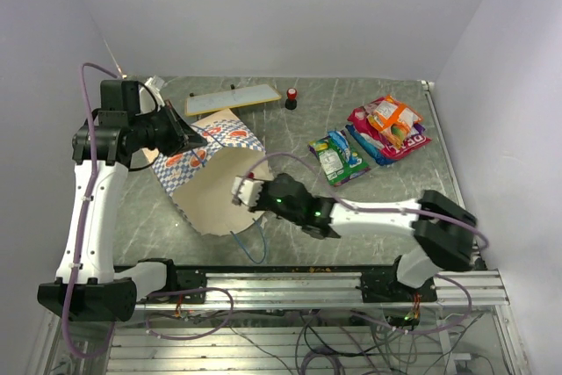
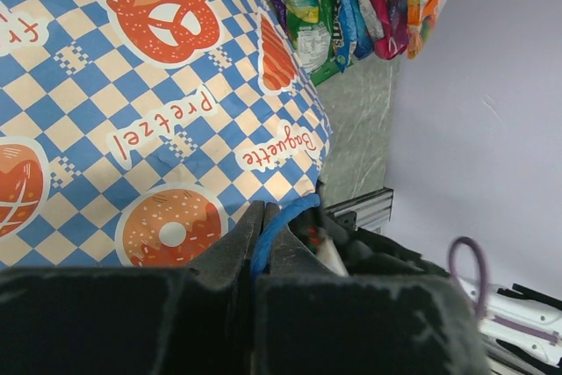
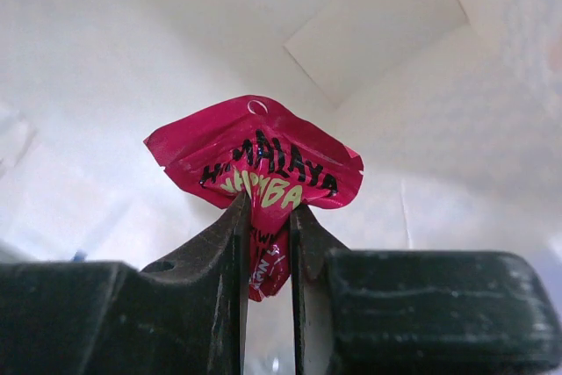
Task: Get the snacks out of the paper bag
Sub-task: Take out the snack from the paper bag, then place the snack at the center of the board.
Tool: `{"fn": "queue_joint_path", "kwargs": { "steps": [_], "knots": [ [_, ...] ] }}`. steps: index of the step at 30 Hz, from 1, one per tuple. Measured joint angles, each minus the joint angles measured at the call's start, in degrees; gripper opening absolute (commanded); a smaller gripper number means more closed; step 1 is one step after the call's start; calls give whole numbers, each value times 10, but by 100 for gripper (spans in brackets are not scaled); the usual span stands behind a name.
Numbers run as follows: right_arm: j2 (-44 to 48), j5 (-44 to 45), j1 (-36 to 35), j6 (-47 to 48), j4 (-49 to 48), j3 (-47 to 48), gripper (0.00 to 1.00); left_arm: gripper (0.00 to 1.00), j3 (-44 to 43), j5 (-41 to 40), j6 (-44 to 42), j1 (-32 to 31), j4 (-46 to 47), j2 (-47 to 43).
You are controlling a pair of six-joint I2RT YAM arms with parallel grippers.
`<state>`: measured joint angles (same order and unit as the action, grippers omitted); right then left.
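Observation:
The paper bag (image 1: 182,169), blue-and-white checkered, lies on its side with its mouth toward the right arm. My left gripper (image 1: 195,140) is shut on the bag's blue cord handle (image 2: 296,212), pinched between its fingers at the bag's upper edge. My right gripper (image 1: 244,191) is inside the bag's mouth, shut on a small crinkled red wrapper (image 3: 263,160) against the cream lining (image 3: 395,32). Other snacks lie out on the table: green and blue packets (image 1: 337,158), and a magenta and orange pile (image 1: 392,126). They also show in the left wrist view as a cluster of packets (image 2: 351,6).
A flat white yellow-edged board (image 1: 234,98) and a small red-and-black knob (image 1: 291,97) sit at the back. The bag's other blue cord (image 1: 251,248) trails toward the metal rail (image 1: 307,283) at the near edge. White walls close in the left, back and right.

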<state>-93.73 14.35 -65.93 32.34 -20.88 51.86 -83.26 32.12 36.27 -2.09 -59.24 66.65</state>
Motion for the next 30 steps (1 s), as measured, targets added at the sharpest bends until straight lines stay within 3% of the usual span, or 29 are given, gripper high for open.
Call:
{"fn": "queue_joint_path", "kwargs": {
  "steps": [5,11,16,22,30],
  "knots": [
    [171,-26,0,-7,8,-99,0,7,13,-2,2,0,5,0],
    [292,-4,8,23,14,-86,0,7,27,-2,2,0,8,0],
    [318,12,81,17,13,-47,0,7,28,-2,2,0,7,0],
    [328,72,216,-97,-3,-40,0,7,28,-2,2,-4,7,0],
    [204,81,420,-338,178,85,0,7,28,-2,1,-20,7,6]
  ]
}}
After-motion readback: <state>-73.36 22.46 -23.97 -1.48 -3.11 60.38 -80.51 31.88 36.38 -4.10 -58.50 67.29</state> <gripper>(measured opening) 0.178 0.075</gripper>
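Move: The right hand already holds the red packet inside the paper bag's mouth; the bag's middle is about 10 cm ahead and 11 cm left. The snack pile lies some 39 cm right, 26 cm ahead and 12 cm below, with the green snack on its near-left side, about 24 cm right and 18 cm ahead of the hand. From the left hand, the pile is roughly 50 cm right, 27 cm ahead and 29 cm lower. Right hand lifts the held red packet from the bag, then sweeps some 30 cm right-forward towards the pile. ##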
